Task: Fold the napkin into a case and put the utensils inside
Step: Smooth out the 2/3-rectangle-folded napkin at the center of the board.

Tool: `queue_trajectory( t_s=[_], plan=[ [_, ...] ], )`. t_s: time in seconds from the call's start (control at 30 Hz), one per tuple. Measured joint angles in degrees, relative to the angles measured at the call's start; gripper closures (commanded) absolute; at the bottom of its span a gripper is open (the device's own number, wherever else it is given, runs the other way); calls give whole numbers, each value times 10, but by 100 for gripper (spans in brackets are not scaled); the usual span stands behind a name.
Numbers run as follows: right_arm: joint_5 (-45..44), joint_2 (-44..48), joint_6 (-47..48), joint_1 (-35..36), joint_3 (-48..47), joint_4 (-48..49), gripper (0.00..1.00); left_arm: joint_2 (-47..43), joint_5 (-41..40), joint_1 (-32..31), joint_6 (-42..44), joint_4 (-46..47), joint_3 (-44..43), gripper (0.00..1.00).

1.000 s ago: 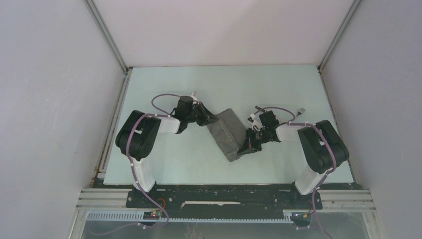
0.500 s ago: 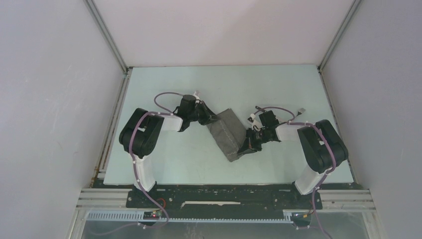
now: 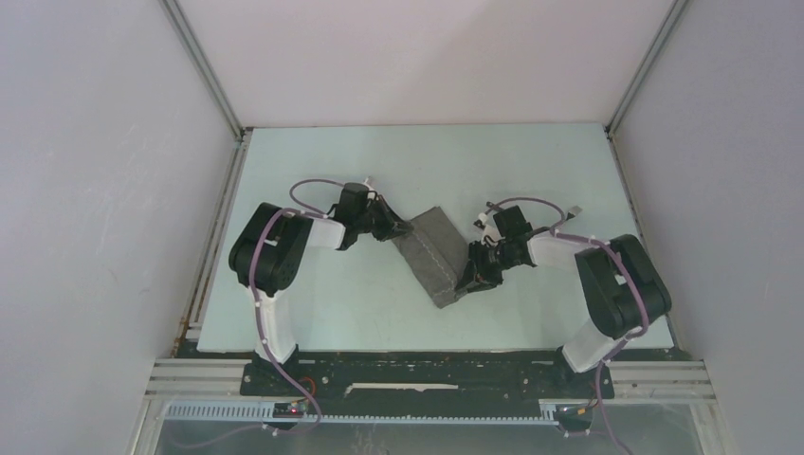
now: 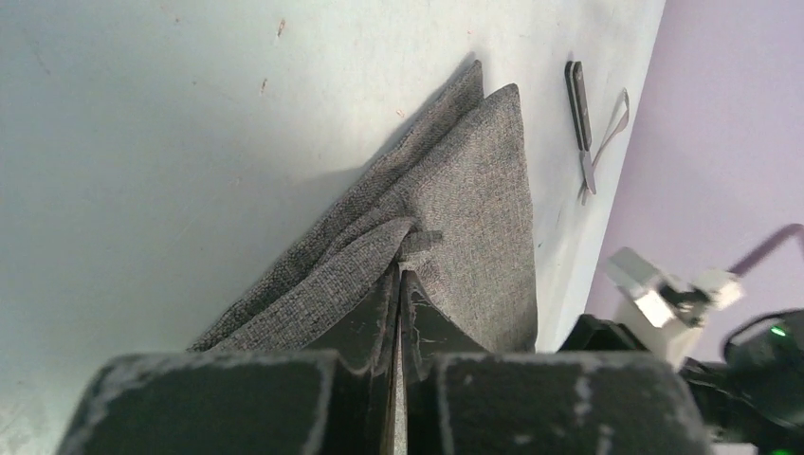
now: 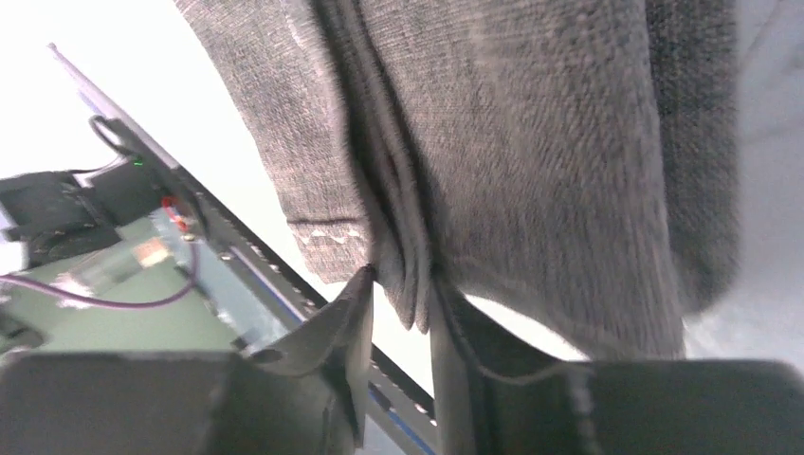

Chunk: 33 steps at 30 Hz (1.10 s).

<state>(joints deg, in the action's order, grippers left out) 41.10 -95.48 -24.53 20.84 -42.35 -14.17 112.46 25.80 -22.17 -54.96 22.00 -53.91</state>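
The grey napkin (image 3: 436, 254) lies folded into a narrow slanted strip, the case, at the table's middle. My left gripper (image 3: 396, 230) is at its upper left end. In the left wrist view that gripper (image 4: 398, 270) is shut on the napkin's (image 4: 474, 190) top layer edge. My right gripper (image 3: 469, 278) is at the strip's lower right side. Its jaws (image 5: 398, 284) stand apart with a loose fold of the napkin (image 5: 531, 142) hanging between them. The utensils lie beyond the cloth: a dark-handled knife (image 4: 579, 109) and a thin silvery fork (image 4: 616, 118).
The pale green table (image 3: 379, 161) is walled by white panels on three sides. A metal rail (image 3: 427, 365) runs along the near edge by the arm bases. The right arm's body (image 4: 654, 313) shows at the lower right of the left wrist view.
The right gripper's jaws have parted from their grip on the cloth. The left gripper has stayed closed on its end, and the strip still lies at the same slant.
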Motion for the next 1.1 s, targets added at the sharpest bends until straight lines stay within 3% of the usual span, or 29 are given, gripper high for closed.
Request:
queue_trajectory(
  t_s=[0.17, 0.27, 0.33, 0.63, 0.9, 0.97, 1.1],
  plan=[
    [-111, 111, 26, 23, -54, -110, 21, 7, 4, 0, 0, 3, 1, 97],
    [-148, 171, 37, 43, -92, -116, 20, 7, 5, 1, 2, 3, 2, 97],
    [-125, 176, 31, 54, -109, -78, 20, 8, 6, 1, 5, 3, 2, 97],
    [19, -108, -43, 129, -173, 180, 9, 11, 17, 3, 10, 4, 2, 97],
    [84, -186, -57, 126, -237, 293, 7, 21, 43, 14, 10, 11, 1, 98],
    [97, -208, -70, 120, -247, 324, 1, 23, 47, 16, 10, 13, 1, 99],
    [127, -264, -116, 106, -249, 379, 0, 31, 62, 19, 10, 15, -5, 99]
  ],
)
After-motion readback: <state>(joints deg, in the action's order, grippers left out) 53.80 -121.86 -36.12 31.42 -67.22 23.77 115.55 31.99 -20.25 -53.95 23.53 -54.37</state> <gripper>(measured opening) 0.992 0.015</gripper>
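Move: The right gripper is at the near-right edge of the folded napkin, a ridge of cloth between its parting fingers. The napkin's left corner lies about 13 cm ahead of it and 13 cm to its left, near its own height. The napkin's middle is some 8 cm ahead and 5 cm left of the right hand; the knife is about 16 cm ahead and 13 cm to its right. The left hand has that left corner right at its nearly shut fingertips. Rising forward and opening wide, the right hand comes free of the napkin's near-right edge. It arcs left over the cloth at up to about 12 cm, then sinks beside the left gripper, wide open around its fingers, ending roughly 16 cm left and 10 cm forward of its start, fingers tilted flatter. The left hand stays at the bunched left corner, easing down slightly. ##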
